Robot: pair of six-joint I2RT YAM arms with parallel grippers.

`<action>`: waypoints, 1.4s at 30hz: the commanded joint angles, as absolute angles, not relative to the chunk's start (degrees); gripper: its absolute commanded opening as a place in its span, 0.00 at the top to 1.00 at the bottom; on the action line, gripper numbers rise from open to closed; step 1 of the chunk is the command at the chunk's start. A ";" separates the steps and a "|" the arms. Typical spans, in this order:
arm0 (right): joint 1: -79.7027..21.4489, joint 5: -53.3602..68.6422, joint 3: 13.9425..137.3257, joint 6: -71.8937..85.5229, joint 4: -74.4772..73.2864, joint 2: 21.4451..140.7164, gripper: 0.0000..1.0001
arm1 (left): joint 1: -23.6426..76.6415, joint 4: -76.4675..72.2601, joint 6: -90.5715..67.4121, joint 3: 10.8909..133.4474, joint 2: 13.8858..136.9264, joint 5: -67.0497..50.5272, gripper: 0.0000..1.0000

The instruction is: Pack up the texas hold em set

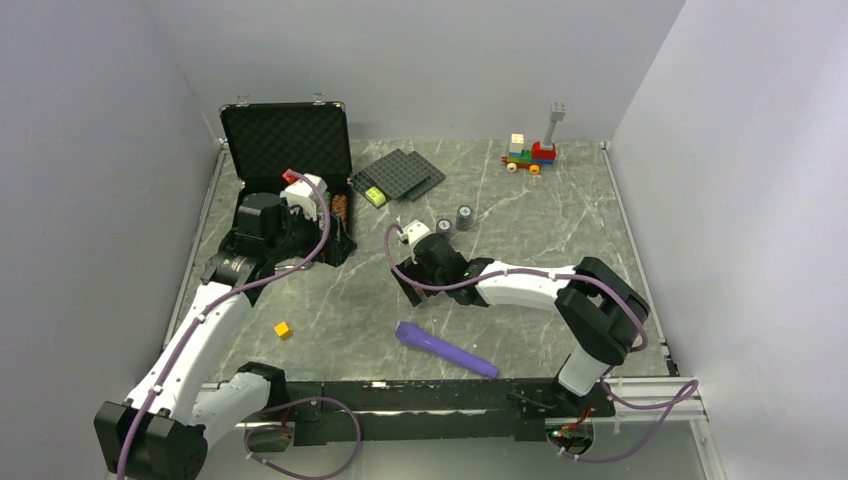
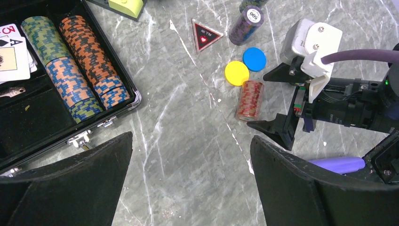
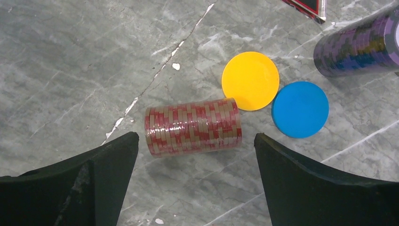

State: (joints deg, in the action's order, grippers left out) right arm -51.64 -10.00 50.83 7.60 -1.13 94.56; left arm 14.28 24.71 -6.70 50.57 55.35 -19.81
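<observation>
The black case stands open at the back left. Its base holds striped chip stacks and playing cards. A red-and-tan chip stack lies on its side on the table. Beside it are a yellow disc, a blue disc, a purple chip stack and the dark red triangle. My right gripper is open, fingertips on either side of the red stack's near edge, not touching it. My left gripper hangs open over bare table by the case's corner.
A purple cylinder lies near the front edge and a small yellow cube sits to the front left. Dark grey studded plates with a yellow-green brick lie behind the chips. A toy brick train stands at the back.
</observation>
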 commanded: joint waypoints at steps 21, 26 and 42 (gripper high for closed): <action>-50.09 -5.31 49.28 3.74 6.63 96.09 0.65 | 14.37 22.59 -7.64 50.64 56.92 -25.26 0.01; -50.50 -4.12 46.45 2.83 7.73 87.71 1.00 | 14.40 21.31 -9.47 50.71 59.26 -31.98 0.01; -63.20 -6.38 38.37 -5.50 21.41 65.95 1.00 | 19.70 7.72 -20.22 47.80 66.41 -60.66 0.03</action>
State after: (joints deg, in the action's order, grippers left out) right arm -60.23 -3.62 38.44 -1.21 11.62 67.70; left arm 17.04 12.45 -18.39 47.66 65.36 -52.53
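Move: The red stack of chips lies almost between the open right fingers, about 1 cm ahead and 2 cm below. From it, the yellow disc is 5 cm farther out and 1 cm right, the blue disc 6 cm farther out and 6 cm right. From the left hand, the red stack lies level ahead, about 17 cm right and 18 cm below; the open case is some 14 cm ahead and 13 cm left. Right hand pinches the red stack's ends, lifts about 13 cm and back; left hand swings right towards it. ##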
